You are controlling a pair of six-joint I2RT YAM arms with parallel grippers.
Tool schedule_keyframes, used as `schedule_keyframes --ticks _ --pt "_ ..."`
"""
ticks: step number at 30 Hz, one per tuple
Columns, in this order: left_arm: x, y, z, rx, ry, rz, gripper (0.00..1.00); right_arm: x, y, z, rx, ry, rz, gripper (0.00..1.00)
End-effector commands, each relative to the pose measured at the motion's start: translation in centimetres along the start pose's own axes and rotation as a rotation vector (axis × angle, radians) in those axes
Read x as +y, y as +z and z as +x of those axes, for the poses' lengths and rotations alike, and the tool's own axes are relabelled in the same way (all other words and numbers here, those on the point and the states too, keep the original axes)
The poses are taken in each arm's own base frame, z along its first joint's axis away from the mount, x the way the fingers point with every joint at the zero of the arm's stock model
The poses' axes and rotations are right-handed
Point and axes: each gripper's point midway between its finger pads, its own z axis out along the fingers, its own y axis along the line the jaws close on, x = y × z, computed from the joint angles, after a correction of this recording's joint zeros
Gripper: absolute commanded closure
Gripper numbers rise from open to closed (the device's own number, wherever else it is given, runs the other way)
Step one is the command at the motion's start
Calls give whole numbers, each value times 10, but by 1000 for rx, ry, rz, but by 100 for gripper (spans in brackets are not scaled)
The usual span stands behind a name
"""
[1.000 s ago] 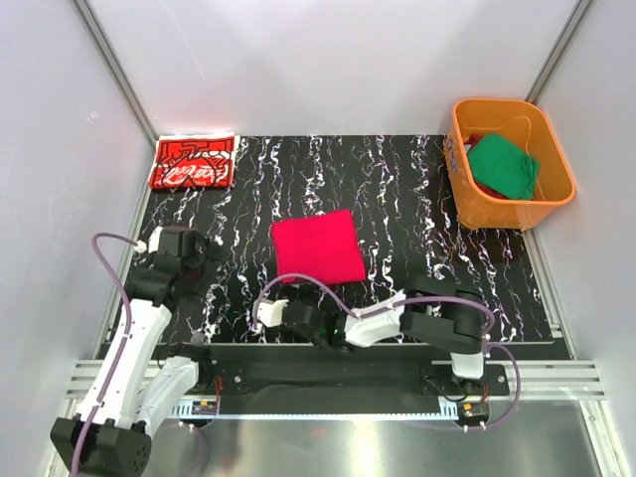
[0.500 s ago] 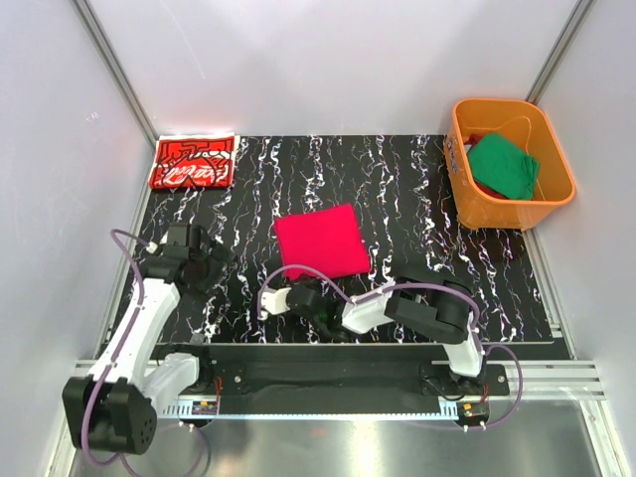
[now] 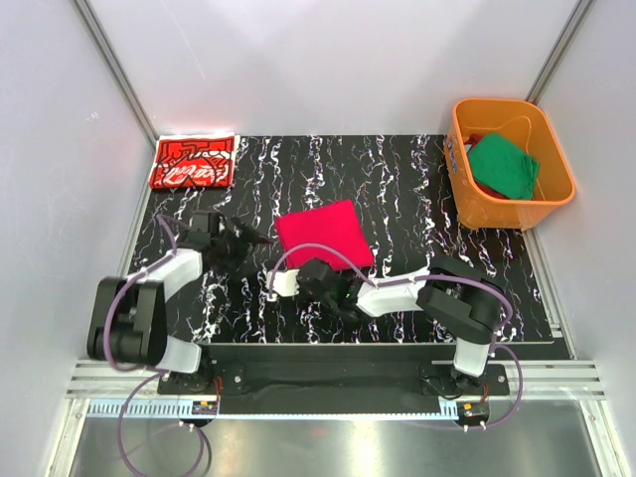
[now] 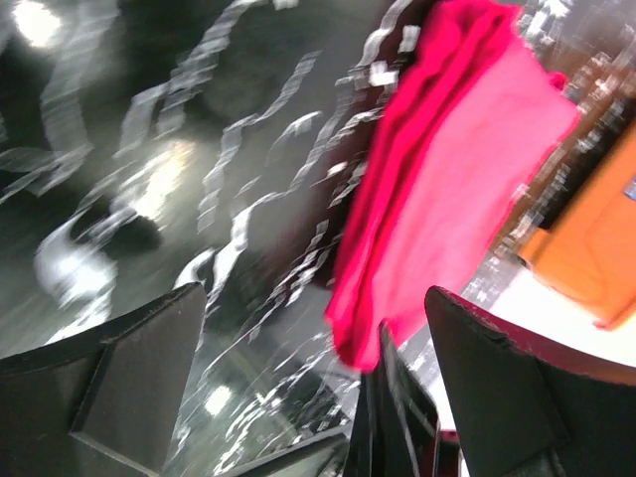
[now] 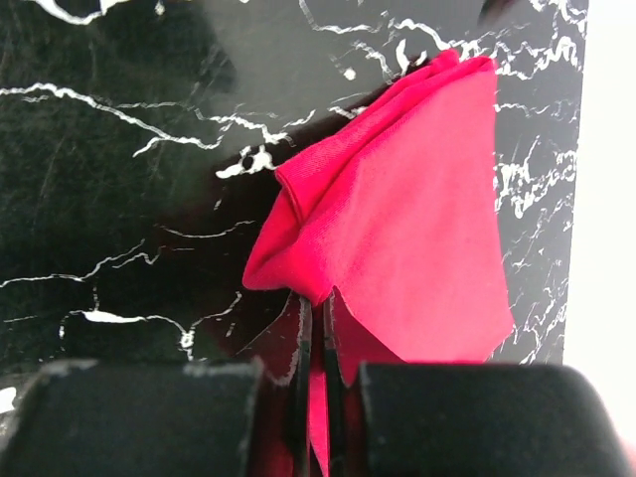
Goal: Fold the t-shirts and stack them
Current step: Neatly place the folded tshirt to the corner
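Note:
A plain crimson t-shirt [image 3: 323, 234], folded into a square, lies mid-table. My right gripper [image 3: 320, 271] is shut on its near edge; in the right wrist view the cloth [image 5: 407, 229] is pinched between the closed fingers of that gripper [image 5: 316, 323] and its corner is raised. My left gripper [image 3: 246, 240] stands open just left of the shirt, touching nothing. In the left wrist view the shirt [image 4: 457, 169] lies ahead of the open gripper [image 4: 313, 343]. A folded red t-shirt with white print [image 3: 194, 161] sits at the far left corner. A green t-shirt [image 3: 505, 166] lies in the tub.
The orange plastic tub [image 3: 512, 103] stands at the far right, on the black marbled mat [image 3: 397, 189]. White walls and metal frame rails enclose the table on three sides. Both arms reach low over the mat's near half.
My right gripper has closed on the crimson shirt's near edge and nudged it slightly right. The left arm has swung in from the left towards the shirt, still open.

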Motion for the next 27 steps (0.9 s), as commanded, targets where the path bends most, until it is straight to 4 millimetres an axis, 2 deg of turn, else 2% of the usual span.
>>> schedule_keyframes --ticks 1,11,15,16,21,27 --pt "-55 11 3 69 60 241 1 -20 -8 -22 -70 39 11 100" --pt "-66 45 12 58 100 288 1 -44 -13 -32 -136 122 16 100" --pt "-61 59 17 84 91 266 1 -60 -17 -35 -153 152 34 100" --pt "-56 63 18 86 82 254 1 -61 -17 -33 -148 156 32 100" --pt "-60 73 14 87 74 255 1 -70 -20 -38 -169 166 39 100" --pt "-54 87 9 86 60 212 1 -79 -25 -38 -180 188 56 100"
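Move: The left hand, open, has the folded tshirt's left edge some 8 cm to its right, 5 cm ahead and about 3 cm lower; the tshirt's middle lies roughly 16 cm right and 4 cm ahead, the Coca-Cola bag about 13 cm left and 22 cm ahead. The right hand already pinches the tshirt's near-left corner; from it that left edge runs around 8 cm ahead and 2 cm left, the middle 8 cm ahead and 7 cm right. With its fingers kept wide open, the left hand sweeps about 7 cm to the right and as far forward, sinking slightly, to bring its fingers either side of the tshirt's left edge ahead of the right gripper, while its wrist turns some 15 degrees, pitching up and rolling left side down. The right hand keeps its pinch on the near-left corner and, after a brief near-standstill, raises it about 4 cm while easing a little forward. ##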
